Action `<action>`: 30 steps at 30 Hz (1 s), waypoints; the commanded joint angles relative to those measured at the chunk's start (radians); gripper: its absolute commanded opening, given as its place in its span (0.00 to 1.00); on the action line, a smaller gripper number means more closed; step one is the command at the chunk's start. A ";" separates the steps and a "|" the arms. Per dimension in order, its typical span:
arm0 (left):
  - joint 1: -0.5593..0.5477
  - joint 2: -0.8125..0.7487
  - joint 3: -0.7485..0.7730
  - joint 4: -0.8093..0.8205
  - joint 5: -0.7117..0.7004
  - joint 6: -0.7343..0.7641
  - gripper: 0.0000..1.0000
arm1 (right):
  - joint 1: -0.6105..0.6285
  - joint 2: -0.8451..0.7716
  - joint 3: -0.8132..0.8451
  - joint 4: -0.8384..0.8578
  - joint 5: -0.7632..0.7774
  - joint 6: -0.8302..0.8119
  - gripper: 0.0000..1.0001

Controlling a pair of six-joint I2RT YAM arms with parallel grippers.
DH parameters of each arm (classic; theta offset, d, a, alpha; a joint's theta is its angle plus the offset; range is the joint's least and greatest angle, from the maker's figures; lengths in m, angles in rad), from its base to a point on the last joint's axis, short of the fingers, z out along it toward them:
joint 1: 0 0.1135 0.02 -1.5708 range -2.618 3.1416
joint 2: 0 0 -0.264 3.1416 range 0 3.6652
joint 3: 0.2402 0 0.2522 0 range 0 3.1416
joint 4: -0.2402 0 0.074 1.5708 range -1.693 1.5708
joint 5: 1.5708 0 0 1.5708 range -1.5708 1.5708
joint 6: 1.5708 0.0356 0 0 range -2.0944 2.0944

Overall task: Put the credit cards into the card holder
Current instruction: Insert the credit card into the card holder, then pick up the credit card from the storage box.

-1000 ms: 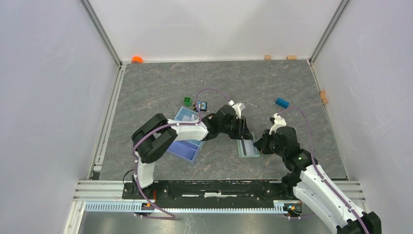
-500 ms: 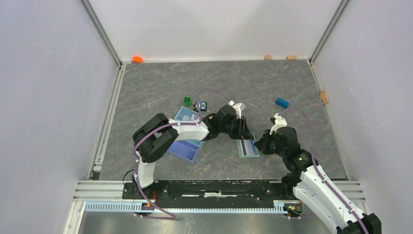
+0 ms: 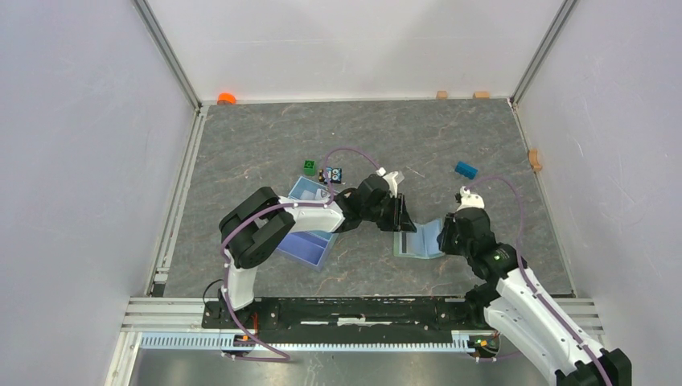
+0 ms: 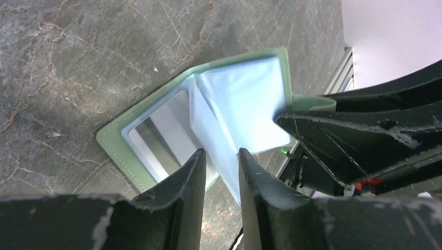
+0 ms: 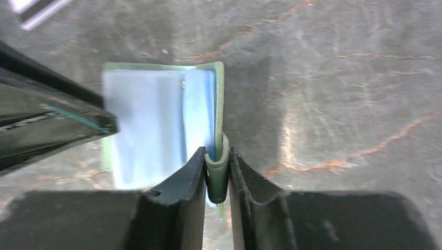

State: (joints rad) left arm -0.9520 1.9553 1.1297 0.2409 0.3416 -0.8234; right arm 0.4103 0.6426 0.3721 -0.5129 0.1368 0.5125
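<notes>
The card holder lies open on the table between my two arms, sage-green outside with pale blue sleeves inside. A greyish credit card sits in its left sleeve. Another credit card with a dark stripe lies on the table beyond it. My right gripper is starting to open around the holder's green snap tab and holds that cover up. My left gripper stands narrowly open at the holder's far edge, with a loose sleeve leaf running between its fingers.
A light blue tray lies under the left arm. Behind it sit a green block and a small dark toy. A blue block lies at the right. An orange piece and wooden blocks line the walls.
My right gripper has drawn the tab to the right, so the card holder has spread wider open. The left gripper has barely moved.
</notes>
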 commanded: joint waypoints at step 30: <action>0.064 -0.303 0.072 -0.457 -0.179 0.275 0.77 | 0.001 -0.028 0.146 0.051 -0.133 -0.085 0.67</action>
State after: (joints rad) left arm -0.9363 1.7473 1.1671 -0.0845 0.2031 -0.6373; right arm 0.4103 0.6029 0.5743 -0.5720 0.1310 0.4366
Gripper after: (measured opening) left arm 0.750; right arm 0.672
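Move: The right hand holds the card holder's right cover by its strap; the holder's middle lies about 7 cm to this hand's left, 2 cm back and 3 cm below. The left fingertips are at the raised clear leaf, with the holder's middle about 3 cm to the left hand's right, 3 cm back and 3 cm below. From that left hand, a loose card lies some 9 cm ahead and 10 cm left, with the wooden block about 10 cm ahead and 16 cm left. Rightward and down by some 2.5 cm, the right hand carries the held cover outward while its fingers open wide and let go of the strap, then rises about 10 cm, drifting forward. The left hand sweeps left about 2.5 cm and down at the raised leaf, opening its fingers, then lifts clear some 7 cm, still going left. ##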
